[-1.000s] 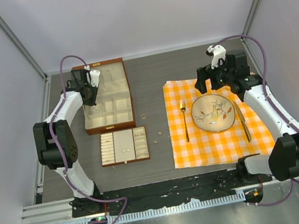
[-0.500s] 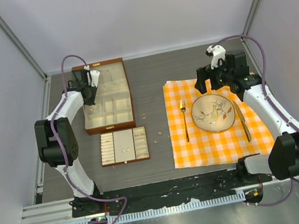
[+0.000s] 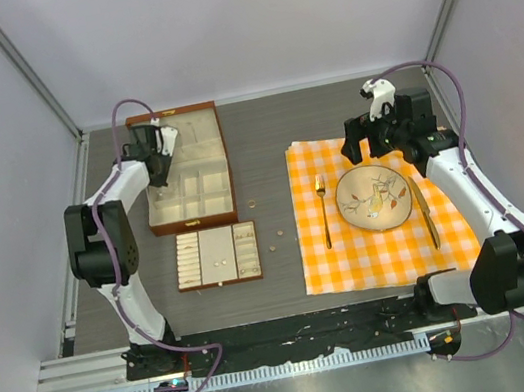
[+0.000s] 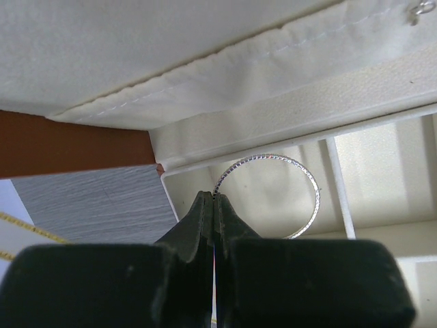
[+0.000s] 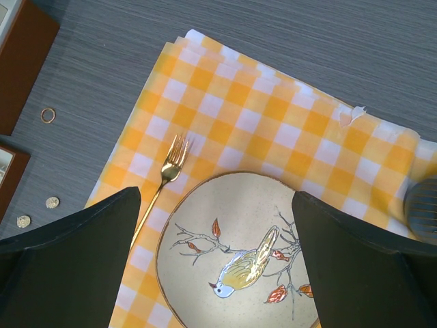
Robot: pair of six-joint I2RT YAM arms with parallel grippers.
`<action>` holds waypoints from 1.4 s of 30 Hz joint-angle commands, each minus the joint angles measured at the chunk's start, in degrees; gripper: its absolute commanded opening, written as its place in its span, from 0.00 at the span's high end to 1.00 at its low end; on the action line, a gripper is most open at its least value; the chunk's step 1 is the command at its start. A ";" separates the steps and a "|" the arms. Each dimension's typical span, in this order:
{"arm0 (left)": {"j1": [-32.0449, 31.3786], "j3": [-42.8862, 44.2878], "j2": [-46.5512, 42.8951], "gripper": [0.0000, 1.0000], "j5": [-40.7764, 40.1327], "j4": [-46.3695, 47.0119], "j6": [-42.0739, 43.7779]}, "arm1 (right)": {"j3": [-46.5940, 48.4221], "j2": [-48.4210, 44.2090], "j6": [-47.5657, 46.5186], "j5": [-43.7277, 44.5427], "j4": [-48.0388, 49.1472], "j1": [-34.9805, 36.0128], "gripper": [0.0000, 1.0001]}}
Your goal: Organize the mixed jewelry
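My left gripper (image 4: 215, 197) is shut on a thin silver hoop bracelet (image 4: 317, 193), pinching its rim, and holds it over a cream-lined compartment of the wooden box (image 4: 82, 143). From above, that left gripper (image 3: 157, 166) sits at the left side of the box (image 3: 225, 152). A small gold ring (image 5: 47, 115) and two tiny studs (image 5: 52, 202) lie loose on the grey table; the ring (image 3: 252, 204) and studs (image 3: 272, 248) also show from above. My right gripper (image 5: 216, 194) hangs open and empty over the bird plate (image 5: 205, 273), and from above the right gripper (image 3: 367, 145) is at the plate's far edge.
A flat ring tray (image 3: 178, 261) holding a few small pieces lies in front of the box. A yellow checked cloth (image 3: 383, 251) carries the plate (image 3: 374, 198), a gold fork (image 3: 323, 207) and a gold knife (image 3: 425, 213). Grey walls enclose the table.
My left arm has shifted a little, its elbow sinking, while the gripper keeps hold of the bracelet over the box. The right arm has not moved.
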 commanded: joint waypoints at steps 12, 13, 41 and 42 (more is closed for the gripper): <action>-0.13 -0.27 3.18 0.99 -2.77 4.66 1.45 | 1.80 0.22 -0.18 0.35 1.39 0.08 0.00; -0.13 -0.27 3.53 0.98 -2.77 4.57 1.54 | 1.89 0.22 -0.18 0.35 1.30 0.08 0.00; -0.74 -2.29 -7.79 0.59 4.07 -0.53 -1.19 | 1.89 0.48 -0.27 0.35 1.30 0.08 0.00; -0.83 -2.47 -8.59 0.58 5.56 -0.79 -1.45 | 1.89 0.48 -0.27 0.27 1.30 0.16 0.00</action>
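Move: Over the jewelry box, the left hand still holds the bracelet; the far-left compartment's middle lies about 2 cm ahead, 2 cm right and 3 cm below. At the same depth, the near-left compartment is some 5 cm back and 1 cm right, and the compartment next door is 2 cm ahead and 9 cm right. The flat tray sits about 20 cm back, 11 cm right and 6 cm below. From the idle right hand, the far-left compartment is roughly 11 cm ahead, 55 cm left and 16 cm below. Sinking about 2.5 cm almost straight down into the far-left compartment, the left hand lowers the held bracelet, then opens its shut fingers to some two fifths and lets go. After a short pause it lifts out about 2 cm, easing back nearly 1 cm towards the robot, the wrist hardly turning. ##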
